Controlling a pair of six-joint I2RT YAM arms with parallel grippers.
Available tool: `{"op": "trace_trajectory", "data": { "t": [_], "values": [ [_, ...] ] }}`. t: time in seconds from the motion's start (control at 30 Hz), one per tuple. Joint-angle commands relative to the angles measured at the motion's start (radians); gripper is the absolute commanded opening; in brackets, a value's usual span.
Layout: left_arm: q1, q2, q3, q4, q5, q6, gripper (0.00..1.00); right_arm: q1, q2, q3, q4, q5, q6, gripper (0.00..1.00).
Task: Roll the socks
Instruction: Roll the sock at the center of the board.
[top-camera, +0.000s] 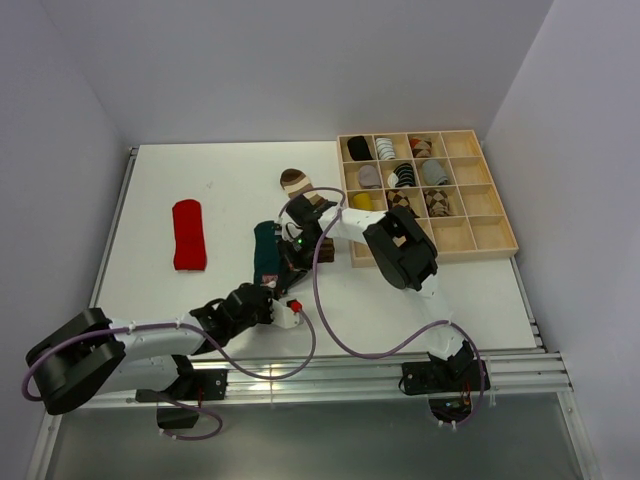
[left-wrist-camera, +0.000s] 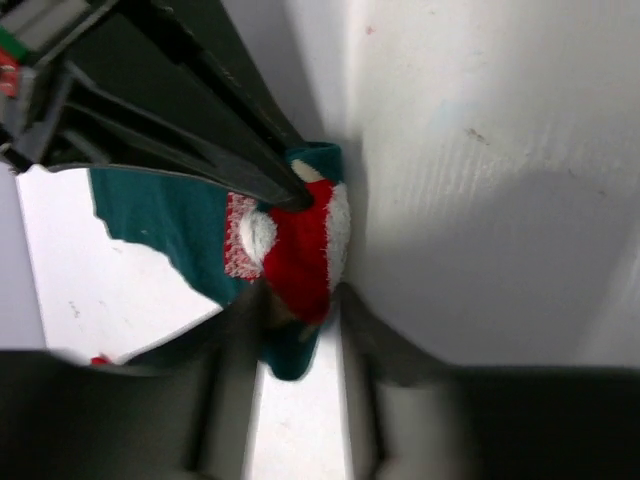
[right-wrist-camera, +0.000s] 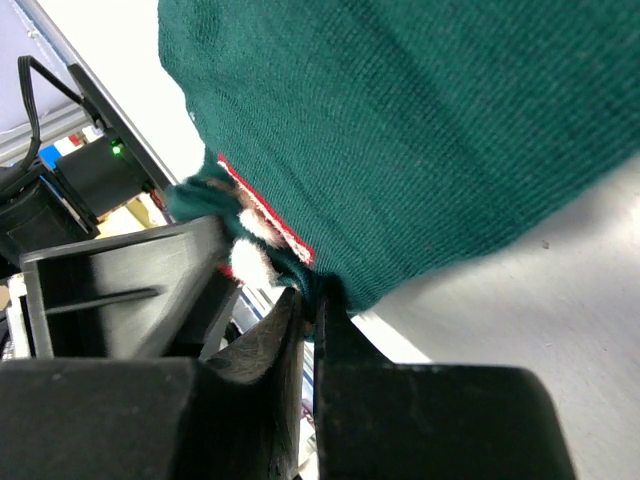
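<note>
The dark teal sock (top-camera: 266, 250) lies lengthwise at the table's middle. Its red-and-white figure (left-wrist-camera: 295, 240) shows in the left wrist view. My right gripper (right-wrist-camera: 312, 300) is shut on the sock's edge next to that figure; from above it sits at the sock's right side (top-camera: 292, 245). My left gripper (left-wrist-camera: 297, 305) stands open at the sock's near end, with the teal tip (left-wrist-camera: 290, 355) between its fingers and a gap to the right finger (left-wrist-camera: 365, 340). The plain red sock (top-camera: 188, 235) lies flat at the left. The brown-and-cream striped sock (top-camera: 295, 182) lies further back.
A wooden compartment tray (top-camera: 480, 235) at the right back holds several rolled sock bundles. The right arm's elbow (top-camera: 400, 250) hangs just in front of the tray. Metal rails (top-camera: 400, 365) run along the table's near edge, and grey walls close in on three sides.
</note>
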Motion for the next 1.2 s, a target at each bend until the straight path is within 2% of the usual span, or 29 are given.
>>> {"op": "trace_trajectory", "data": {
  "t": [0.0,0.07,0.23,0.3,0.47,0.67,0.87,1.03,1.17],
  "values": [
    [-0.007,0.045,0.044,-0.003,0.034,-0.007,0.33,-0.009,0.013,0.032,-0.013,0.012,-0.013,0.00],
    [-0.007,0.069,0.061,-0.026,0.048,-0.022,0.17,-0.013,0.010,0.034,-0.013,0.014,-0.013,0.00],
    [-0.005,0.074,0.111,-0.168,0.141,-0.068,0.04,-0.019,-0.001,0.029,-0.013,0.043,-0.015,0.00],
    [-0.005,0.065,0.139,-0.204,0.160,-0.099,0.01,-0.019,-0.018,0.020,-0.010,0.072,-0.016,0.10],
    [0.061,0.048,0.246,-0.389,0.347,-0.179,0.00,-0.025,-0.143,-0.078,0.085,0.173,0.008,0.36],
    [0.219,0.058,0.320,-0.491,0.549,-0.197,0.00,-0.054,-0.378,-0.288,0.297,0.305,0.088,0.50],
    [0.384,0.089,0.374,-0.549,0.721,-0.185,0.00,-0.072,-0.583,-0.472,0.437,0.483,0.145,0.51],
    [0.516,0.236,0.527,-0.771,0.931,-0.115,0.00,-0.069,-0.738,-0.638,0.607,0.580,0.128,0.51],
    [0.596,0.382,0.657,-0.989,1.056,0.003,0.00,-0.063,-0.849,-0.803,0.752,0.585,0.079,0.51]
  ]
}}
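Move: The green sock's folded near end is right at both grippers: its middle is about 1 cm ahead and 2 cm right of the left gripper, whose partly open fingers straddle its left end. It lies level with the right gripper and about 2 cm left of it, already pinched there. From the left gripper, the striped sock's middle is roughly 15 cm ahead and 11 cm right, the red sock's some 12 cm ahead and 16 cm left. Close the left gripper on the left end of the fold, shift it about 2 cm right, then bring it back left and slightly up, tipping the fingers some 50 degrees until they point down, as if rolling the fold forward. Meanwhile open the right gripper, let go of the fold and draw away right, up and a little forward, about 13 cm in all, fingers swinging forward. ##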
